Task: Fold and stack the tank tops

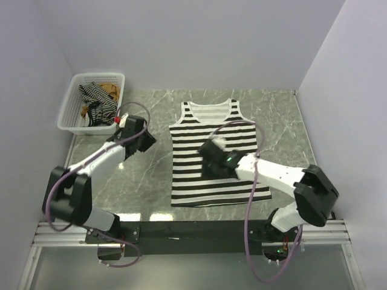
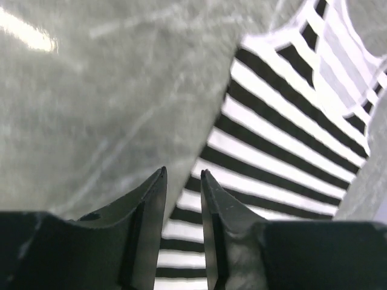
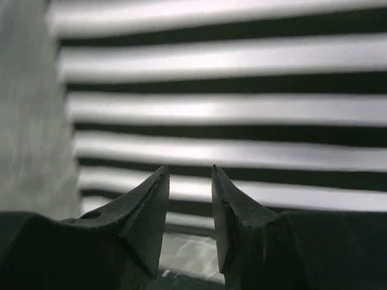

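Observation:
The black-and-white striped tank top lies flat in the middle of the table, neck toward the back. It also shows in the left wrist view and the right wrist view. My left gripper hovers just left of its left edge, jaws slightly apart and empty. My right gripper hovers over the top's middle, jaws apart and empty. The thin dark striped top and the tan-brown top lie crumpled in the basket.
The white mesh basket stands at the back left corner. Grey walls close in the marble table on the left, back and right. A black rail with the arm bases runs along the near edge.

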Available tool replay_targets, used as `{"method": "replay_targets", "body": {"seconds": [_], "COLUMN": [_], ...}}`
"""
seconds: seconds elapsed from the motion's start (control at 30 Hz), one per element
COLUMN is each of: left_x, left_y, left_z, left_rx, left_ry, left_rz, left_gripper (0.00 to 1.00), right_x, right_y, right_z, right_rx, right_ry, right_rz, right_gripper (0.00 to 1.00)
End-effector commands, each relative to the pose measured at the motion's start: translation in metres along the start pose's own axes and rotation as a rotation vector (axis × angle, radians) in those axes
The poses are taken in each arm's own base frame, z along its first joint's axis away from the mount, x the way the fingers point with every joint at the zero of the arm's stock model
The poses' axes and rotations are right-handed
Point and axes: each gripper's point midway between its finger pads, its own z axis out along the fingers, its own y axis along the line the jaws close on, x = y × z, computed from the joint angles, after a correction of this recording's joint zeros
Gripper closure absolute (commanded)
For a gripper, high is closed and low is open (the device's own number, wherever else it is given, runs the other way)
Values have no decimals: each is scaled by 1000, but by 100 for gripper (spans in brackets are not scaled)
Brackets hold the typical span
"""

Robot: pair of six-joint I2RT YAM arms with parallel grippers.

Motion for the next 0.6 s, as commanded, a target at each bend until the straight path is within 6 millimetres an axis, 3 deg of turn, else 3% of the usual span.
{"method": "replay_targets", "body": {"seconds": [0.0, 0.03, 0.07, 0.1, 0.13, 0.17, 0.23, 0.37, 0.57], "left_x": [-13, -26, -34, -40, -43, -46, -50, -51, -51], "left_y": [-9, -21, -22, -28, -30, -34, -39, -49, -54], "left_z": [26, 28, 31, 35, 37, 38, 41, 43, 42], "left_rx": [41, 62, 67, 64, 63, 66, 67, 95, 118], "left_ry": [81, 72, 76, 74, 73, 71, 72, 86, 94], "left_rz": [37, 28, 27, 30, 33, 42, 43, 41, 59], "left_gripper": [66, 67, 68, 68, 68, 68, 68, 69, 69], "right_x": [41, 57, 69, 80, 89, 103, 120, 149, 138], "right_y": [60, 91, 97, 105, 129, 133, 153, 167, 160], "right_z": [-7, -20, -12, -15, -26, -18, -24, -8, -2], "right_rx": [-92, -145, -113, -104, -143, -119, -140, -100, -2], "right_ry": [29, 40, 54, 67, 66, 79, 100, 138, 67], "right_rz": [15, -29, -62, -86, -118, -152, -183, -246, -273], "right_gripper": [59, 59, 59, 59, 59, 59, 59, 60, 60]}}
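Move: The tank top lies spread out flat. Its left hem corner, which the right hand goes for, is about 13 cm back and 16 cm to the left of that hand and roughly 7 cm below; the right hem corner is some 10 cm back and 23 cm to its right. For the left hand, the left armpit corner lies about 10 cm ahead, 8 cm to the right and 9 cm below, with the left strap's top around 21 cm ahead and 14 cm to the right. The right hand sweeps fast to the left and back over the lower stripes, about 18 cm left and 13 cm back, sinking some 4.5 cm, most of it late, and turning nearly 20 degrees counter-clockwise, so that its part-open fingers arrive low beside the tank top's left hem corner without any grip on it. Meanwhile the left hand goes forward about 7.5 cm alongside the left edge towards the armpit corner, dipping slightly and rising again, fingers still a little open and clear above the table. ##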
